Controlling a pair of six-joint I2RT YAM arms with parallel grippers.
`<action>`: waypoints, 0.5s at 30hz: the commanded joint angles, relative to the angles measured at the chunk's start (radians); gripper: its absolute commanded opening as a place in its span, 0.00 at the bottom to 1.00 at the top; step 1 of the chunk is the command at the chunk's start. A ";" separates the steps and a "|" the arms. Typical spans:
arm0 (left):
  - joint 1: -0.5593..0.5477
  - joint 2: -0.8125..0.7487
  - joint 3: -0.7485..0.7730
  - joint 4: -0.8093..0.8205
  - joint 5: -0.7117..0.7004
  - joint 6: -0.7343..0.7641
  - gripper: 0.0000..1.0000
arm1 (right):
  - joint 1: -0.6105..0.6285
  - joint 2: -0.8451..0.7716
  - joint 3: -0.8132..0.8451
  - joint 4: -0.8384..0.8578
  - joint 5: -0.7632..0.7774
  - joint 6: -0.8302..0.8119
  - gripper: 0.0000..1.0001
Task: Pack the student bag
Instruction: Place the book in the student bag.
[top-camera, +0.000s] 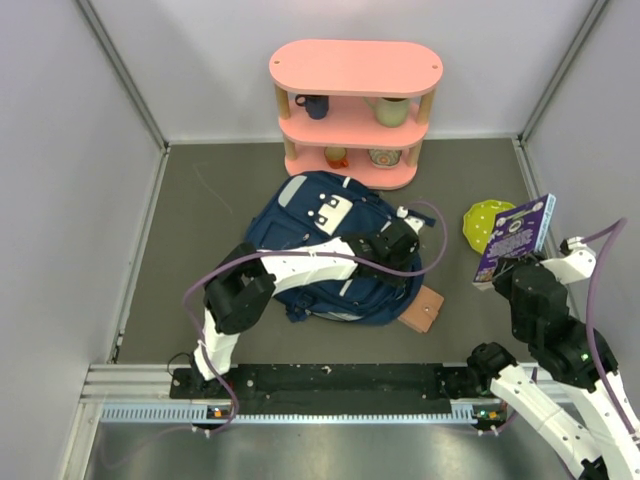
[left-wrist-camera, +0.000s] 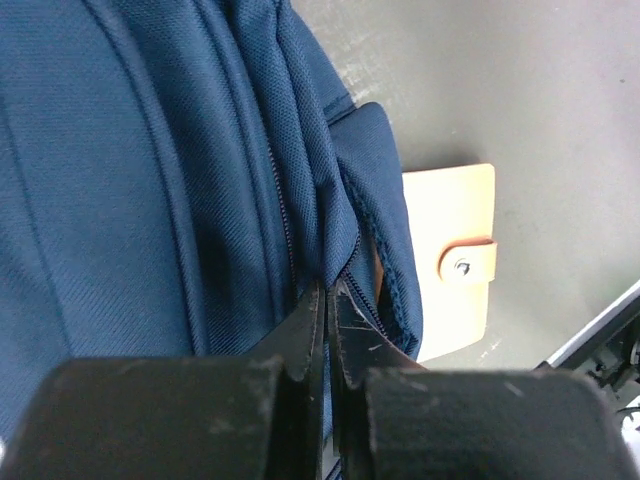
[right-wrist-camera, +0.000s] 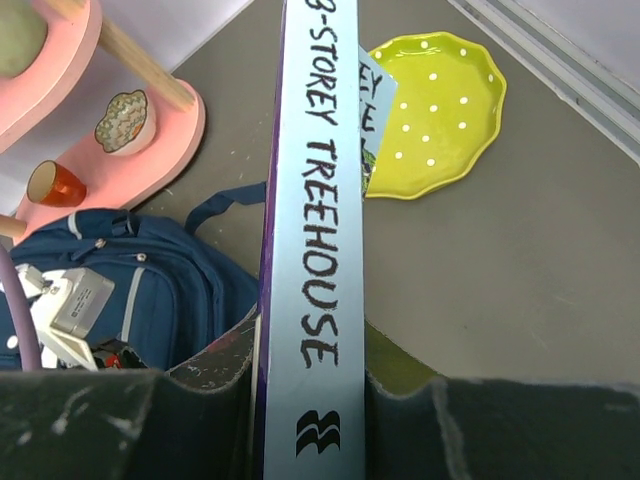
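The student bag (top-camera: 320, 240) lies flat in the middle of the table, navy with a white patch near its top. My left gripper (top-camera: 398, 255) rests over its right side. In the left wrist view its jaws (left-wrist-camera: 330, 290) are shut, the tips pinching the bag (left-wrist-camera: 150, 180) at the zipper seam. My right gripper (top-camera: 520, 268) hovers to the right of the bag, shut on a purple book (top-camera: 517, 235) held upright. The book's pale spine (right-wrist-camera: 315, 200) fills the gap between the right gripper's (right-wrist-camera: 310, 335) fingers, and the bag (right-wrist-camera: 170, 290) shows at the lower left.
A tan snap-closure notebook (top-camera: 424, 310) (left-wrist-camera: 455, 260) lies against the bag's lower right corner. A lime dotted plate (top-camera: 485, 222) (right-wrist-camera: 440, 110) sits beyond the book. A pink shelf (top-camera: 355, 70) (right-wrist-camera: 120, 160) with mugs and bowls stands at the back. Grey walls enclose the table.
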 joint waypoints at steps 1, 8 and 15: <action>0.005 -0.119 -0.013 -0.078 -0.127 0.084 0.00 | -0.005 0.005 0.011 0.075 0.002 -0.024 0.00; 0.109 -0.485 -0.243 -0.100 -0.144 0.124 0.00 | -0.005 0.040 -0.032 0.195 -0.262 -0.093 0.00; 0.246 -0.774 -0.363 -0.100 -0.181 0.135 0.00 | -0.005 0.085 -0.110 0.386 -0.661 -0.052 0.00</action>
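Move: About 16 cm to the left hand's left, 7 cm farther out and roughly 4 cm lower lies the middle of the student bag, whose right edge its shut fingers already hold; the wallet is some 4 cm to this hand's right, 6 cm back and 8 cm down. From the right hand, already gripping the book, the bag's middle is about 36 cm left, 12 cm ahead and 20 cm below; the wallet is 17 cm left, 1 cm back, the yellow plate 18 cm ahead, 2 cm left, both 24 cm below. Peeling the bag's front flap open, the left hand keeps its pinch on the zipped edge and swings about 15 cm left while rising nearly as far, slow at first, then fast. The right hand, still gripping the book, starts later and goes some 8 cm left towards the bag, sinking a little and turning about 20 degrees counter-clockwise. ##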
